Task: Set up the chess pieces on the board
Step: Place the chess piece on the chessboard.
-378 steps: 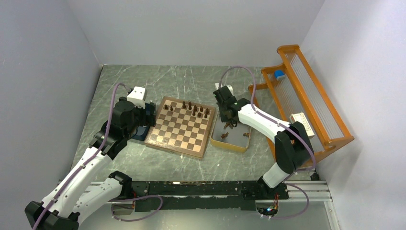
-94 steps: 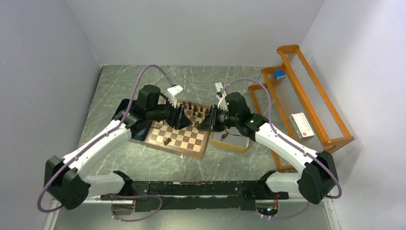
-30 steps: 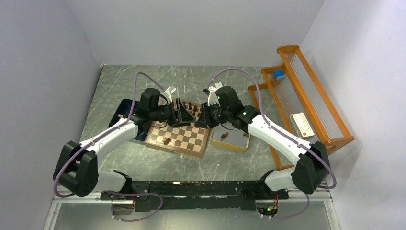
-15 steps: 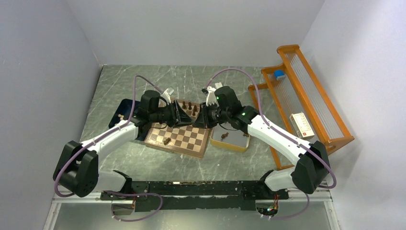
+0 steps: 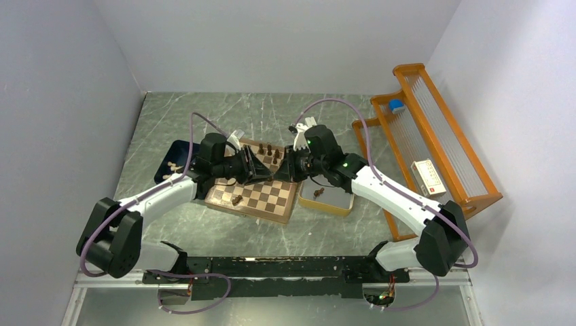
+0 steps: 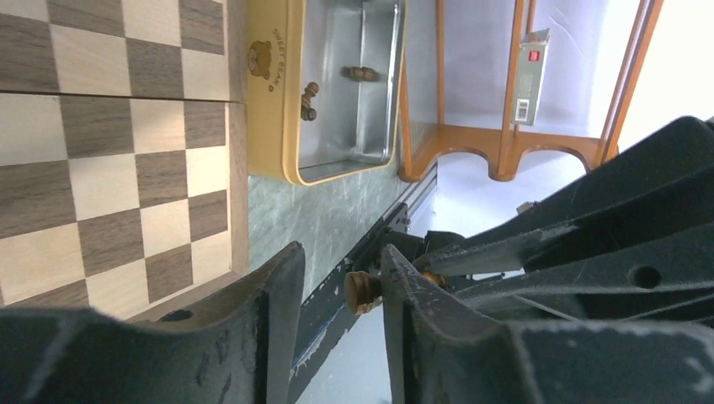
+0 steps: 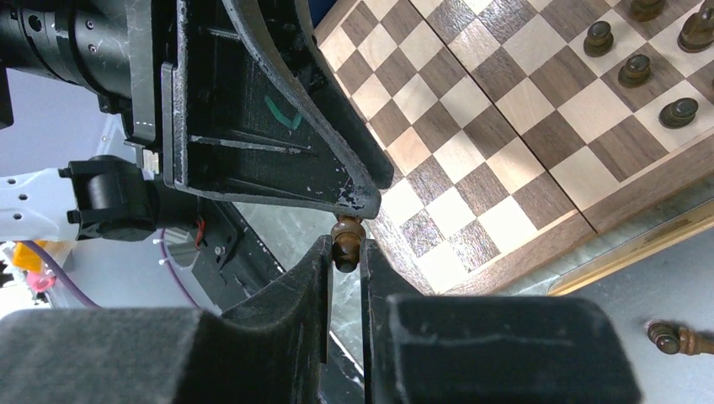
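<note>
Above the board [image 5: 261, 193], my two grippers meet tip to tip. My right gripper [image 7: 345, 252] is shut on a small dark brown chess piece [image 7: 346, 237], which sticks out past its fingertips. My left gripper [image 6: 341, 269] stands partly open around that piece's round end [image 6: 362, 290]. The end lies against one finger, with a gap to the other. Several chess pieces [image 5: 270, 151] stand on the board's far rows, and one [image 5: 236, 200] lies tipped on a near square. Two more pieces [image 6: 310, 99] lie in the yellow-rimmed tray [image 5: 337, 204].
An orange rack [image 5: 435, 149] stands at the right with a white box [image 5: 428, 178] and a blue cap [image 5: 396, 105] on it. A dark blue tray [image 5: 173, 159] sits left of the board, partly behind my left arm.
My left gripper's jaws have narrowed around the end of the piece held by the right gripper. Both grippers have come together over the board.
</note>
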You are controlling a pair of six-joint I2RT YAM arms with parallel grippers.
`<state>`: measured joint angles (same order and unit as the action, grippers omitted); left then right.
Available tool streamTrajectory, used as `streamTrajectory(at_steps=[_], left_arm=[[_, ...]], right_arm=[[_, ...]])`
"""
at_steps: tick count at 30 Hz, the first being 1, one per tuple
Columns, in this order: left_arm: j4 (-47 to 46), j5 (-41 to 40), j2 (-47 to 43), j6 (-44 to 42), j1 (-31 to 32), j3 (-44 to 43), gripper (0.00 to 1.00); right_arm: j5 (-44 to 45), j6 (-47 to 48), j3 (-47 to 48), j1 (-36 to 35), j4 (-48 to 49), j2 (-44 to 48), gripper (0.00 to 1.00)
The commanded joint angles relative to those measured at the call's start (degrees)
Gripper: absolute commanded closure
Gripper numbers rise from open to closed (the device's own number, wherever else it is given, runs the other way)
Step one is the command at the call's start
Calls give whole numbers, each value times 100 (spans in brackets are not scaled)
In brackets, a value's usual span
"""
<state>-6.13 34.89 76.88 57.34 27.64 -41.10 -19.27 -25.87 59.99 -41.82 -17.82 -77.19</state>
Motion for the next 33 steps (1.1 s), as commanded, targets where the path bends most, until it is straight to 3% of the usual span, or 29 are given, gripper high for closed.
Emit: streamTrajectory(at_steps=[1, 6, 13, 25, 33], left_arm=[[560, -580, -111, -525, -133, -195, 53], [1441, -1233, -334, -1273, -475, -351, 43], [2661, -2145, -736, -2561, -1080, -1051, 43], [2756, -3111, -2447, -3239, -1291, -687, 36], [3046, -3233, -2492, -3379, -1292, -706, 36]], right_arm=[[255, -15, 52, -44, 59, 56, 92], [784, 166, 410, -103, -580, -209, 92], [1955, 402, 1478, -607, -1964, -1222, 92], [3456, 516, 3162, -1483, -3663, -3133, 90], [3288, 553, 3331, -1592, -3651, -3635, 85]])
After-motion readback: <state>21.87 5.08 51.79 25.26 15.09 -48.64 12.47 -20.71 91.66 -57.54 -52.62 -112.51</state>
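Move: The right hand, which already holds the dark piece, has the squares by the board's near right corner some 16 cm below and 2 cm left, level ahead. A lying dark piece is about 13 cm to its left and 1 cm ahead, the nearest standing pawn 16 cm straight ahead, the metal tray 18 cm right and 4 cm ahead. For the empty left hand, the blue tray's light pieces lie some 30 cm left and 11 cm ahead, 15 cm down. Down towards the squares by the board's near right corner goes the right hand, about 11 cm, tipping its fingers from leftward to nearly straight down while keeping its grip on the dark piece. The left hand, its fingers opening wider, leaves the handover place to the left by some 16 cm, dipping slightly before rising, and swings its fingers round to point forward as it heads towards the blue tray. ##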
